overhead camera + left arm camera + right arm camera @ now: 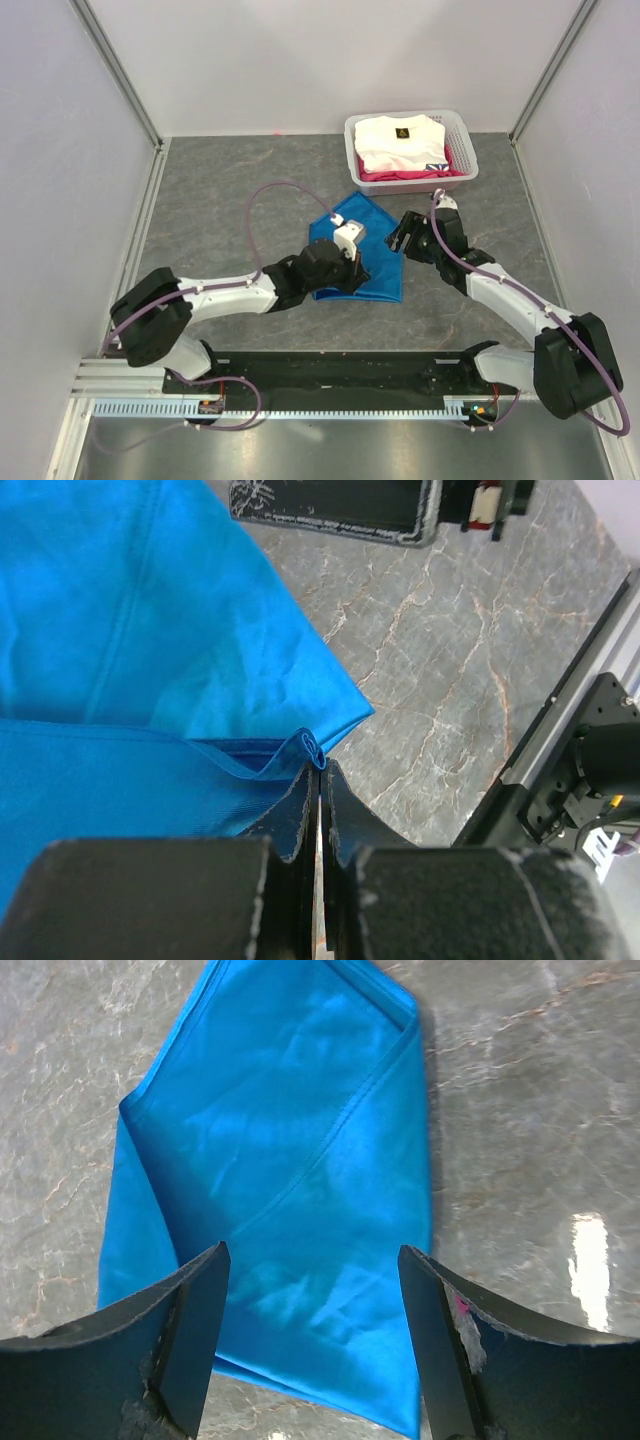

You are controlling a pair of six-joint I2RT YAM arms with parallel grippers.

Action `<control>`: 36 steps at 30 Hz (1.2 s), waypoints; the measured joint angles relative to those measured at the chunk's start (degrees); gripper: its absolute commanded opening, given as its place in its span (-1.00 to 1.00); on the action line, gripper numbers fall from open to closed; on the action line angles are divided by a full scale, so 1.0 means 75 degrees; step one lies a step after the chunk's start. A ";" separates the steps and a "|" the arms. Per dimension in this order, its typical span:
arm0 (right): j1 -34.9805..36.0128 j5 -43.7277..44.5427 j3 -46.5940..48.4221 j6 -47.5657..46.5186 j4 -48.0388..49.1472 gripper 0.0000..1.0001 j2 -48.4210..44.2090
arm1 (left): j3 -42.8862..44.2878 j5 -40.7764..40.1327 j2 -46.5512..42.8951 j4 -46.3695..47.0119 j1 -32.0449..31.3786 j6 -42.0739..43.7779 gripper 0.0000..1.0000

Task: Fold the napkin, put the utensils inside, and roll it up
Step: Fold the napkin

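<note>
The bright blue napkin (378, 262) lies folded in overlapping layers on the grey table, its point toward the basket. My left gripper (350, 268) moves over the napkin's left part. In the left wrist view it (320, 770) is shut, pinching a small curl of the napkin's hem (312, 746). At the cloth's right edge hovers my right gripper (400, 237). It (312, 1300) is open, its fingers (195, 1330) spread over the napkin (290, 1160) with nothing between them. The utensils are out of view.
A white basket (400, 115) with folded white and pink clothes stands at the back right, just beyond the napkin. The black base rail (330, 365) runs along the near edge. Walls close in the left, right and back sides.
</note>
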 measured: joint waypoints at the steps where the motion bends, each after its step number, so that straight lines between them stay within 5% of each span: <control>1: -0.0038 0.0000 -0.0020 -0.0009 -0.0044 0.54 -0.0067 | 0.0067 -0.0012 0.0119 0.0017 -0.0035 0.0017 -0.96; 17: -0.0274 0.0172 -0.0055 -0.0227 -0.0635 0.55 -0.0729 | 0.1326 0.0187 0.2119 0.0396 -0.0565 0.0277 -0.96; 36: -0.0274 0.0140 -0.0108 -0.0289 -0.0664 0.55 -0.0662 | 0.1580 0.0195 0.2815 0.0595 -0.0839 0.0379 -0.96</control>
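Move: The left hand already pinches a raised napkin corner. The napkin's near right corner, where that flap is going, lies about 11 cm to its right, 1 cm back and 9 cm below. The near left corner is some 11 cm to the hand's left and level with it, and the far point about 27 cm straight ahead, both on the table. From the open right hand, the near right corner is some 10 cm back, 4 cm right and 8 cm below. Rightward and down goes the left hand, about 8 cm across and 6 cm lower, easing back a little as it slows. It turns some 10 degrees clockwise, and its shut fingers keep their pinch on the flap corner, drawing it across the napkin towards the near right corner. The right hand shifts about 2 cm left, then stays open above the napkin, touching nothing. ##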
